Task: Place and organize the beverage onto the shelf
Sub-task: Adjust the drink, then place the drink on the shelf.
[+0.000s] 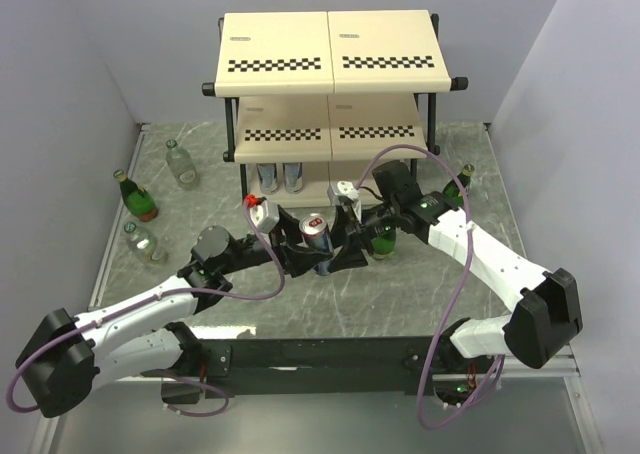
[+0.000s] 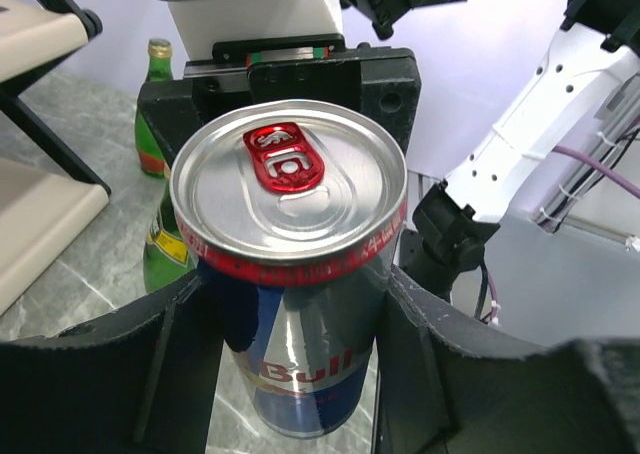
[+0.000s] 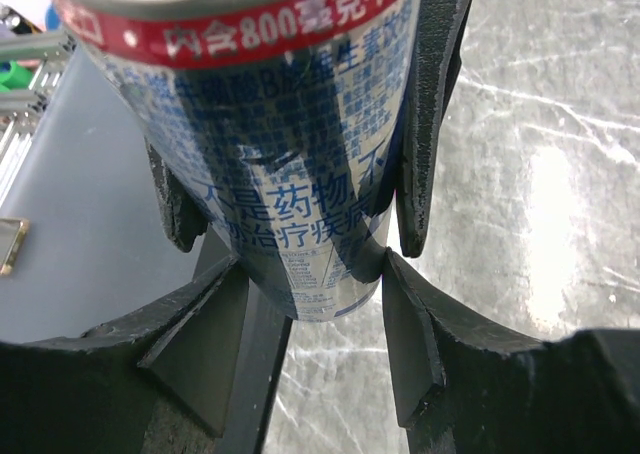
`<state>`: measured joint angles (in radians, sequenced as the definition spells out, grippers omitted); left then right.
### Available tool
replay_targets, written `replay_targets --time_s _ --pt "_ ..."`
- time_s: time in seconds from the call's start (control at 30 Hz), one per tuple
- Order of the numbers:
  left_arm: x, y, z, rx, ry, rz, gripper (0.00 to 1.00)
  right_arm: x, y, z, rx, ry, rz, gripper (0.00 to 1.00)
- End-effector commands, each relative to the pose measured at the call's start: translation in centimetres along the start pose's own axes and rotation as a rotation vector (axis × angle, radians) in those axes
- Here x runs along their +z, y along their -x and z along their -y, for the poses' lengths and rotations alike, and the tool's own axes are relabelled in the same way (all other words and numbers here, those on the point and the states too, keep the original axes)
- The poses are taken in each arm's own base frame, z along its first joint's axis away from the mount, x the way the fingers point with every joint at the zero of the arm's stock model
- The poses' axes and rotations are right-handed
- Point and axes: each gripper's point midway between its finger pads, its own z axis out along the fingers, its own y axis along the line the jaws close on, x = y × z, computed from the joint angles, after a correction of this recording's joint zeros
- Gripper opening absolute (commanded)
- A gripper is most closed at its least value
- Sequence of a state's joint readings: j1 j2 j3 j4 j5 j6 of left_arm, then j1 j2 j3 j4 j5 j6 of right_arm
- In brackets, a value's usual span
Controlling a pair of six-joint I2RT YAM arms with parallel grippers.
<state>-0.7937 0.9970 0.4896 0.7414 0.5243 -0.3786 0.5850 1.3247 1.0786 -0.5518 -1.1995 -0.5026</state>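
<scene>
A blue and silver Red Bull can [image 1: 316, 236] with a red tab stands upright between both grippers in front of the shelf [image 1: 330, 54]. My left gripper [image 1: 305, 259] comes from the left and is shut on the can [image 2: 290, 184], its fingers [image 2: 420, 354] pressed on both sides of the body. From the right, my right gripper [image 1: 345, 239] meets it. Its fingers [image 3: 410, 324] close on the can's [image 3: 290, 154] lower end. Two more cans [image 1: 280, 176] stand on the shelf's bottom board.
A green bottle [image 1: 383, 241] stands right under the right wrist, another [image 1: 458, 184] at the far right. On the left of the marble top are a clear bottle [image 1: 181, 164], a green one [image 1: 136, 197] and a second clear one [image 1: 143, 242].
</scene>
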Motion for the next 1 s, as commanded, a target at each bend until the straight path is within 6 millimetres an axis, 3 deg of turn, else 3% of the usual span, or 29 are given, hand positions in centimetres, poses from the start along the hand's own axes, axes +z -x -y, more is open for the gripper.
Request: replay_targets --time_s 0.0,0.2,0.33,0.43,0.63,0.8,0.83,0.97 --pt "0.3 7.1 0.4 0.125 0.016 0.265 0.01 0.8 0.8 -1.5 0.018 0.061 0.033 0.29" --pt "0.3 7.1 0.1 0.121 0.027 0.285 0.01 0.7 0.8 -1.3 0.017 0.051 0.030 0.34" --pt "0.2 6.3 -1.1 0.126 0.087 0.262 0.01 0.4 0.7 -0.5 0.001 0.001 0.010 0.54" --pt "-0.4 5.4 -2.5 0.140 0.160 0.245 0.00 -1.0 0.8 1.0 -0.019 -0.098 -0.016 0.69" --pt "-2.1 2.4 -6.0 0.151 0.330 0.224 0.00 -6.0 1.1 3.4 0.007 -0.235 0.030 0.79" --pt "-2.7 1.2 -8.8 0.175 0.452 0.243 0.00 -8.5 2.1 3.6 -0.015 -0.323 0.067 0.81" --pt "-2.5 0.0 -9.8 0.171 0.480 0.216 0.01 -9.2 2.4 4.1 -0.031 -0.358 0.078 0.81" --pt "-1.9 -0.5 -12.7 0.209 0.574 0.249 0.01 -10.7 3.0 3.8 -0.041 -0.409 0.116 0.82"
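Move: Both hands still grip the energy drink can over mid-table. From the left hand, the free spot on the bottom shelf lies about 24 cm ahead, level sideways and some 17 cm lower; left of that spot, as far out, stand two cans, roughly 6 and 13 cm to the hand's left. From the right hand, the green bottle stands about 15 cm to the right, 9 cm ahead and 13 cm lower. Keeping its hold on the upright can, the left hand barely stirs until the right fingers open and come free, then carries it about 10 cm down and 9 cm forward, with a little left, towards the bottom shelf, turning some 30 degrees counter-clockwise. Meanwhile the right hand backs off to the right and forward, about 7 cm each, towards the green bottle, turning clockwise, then rising slightly. ##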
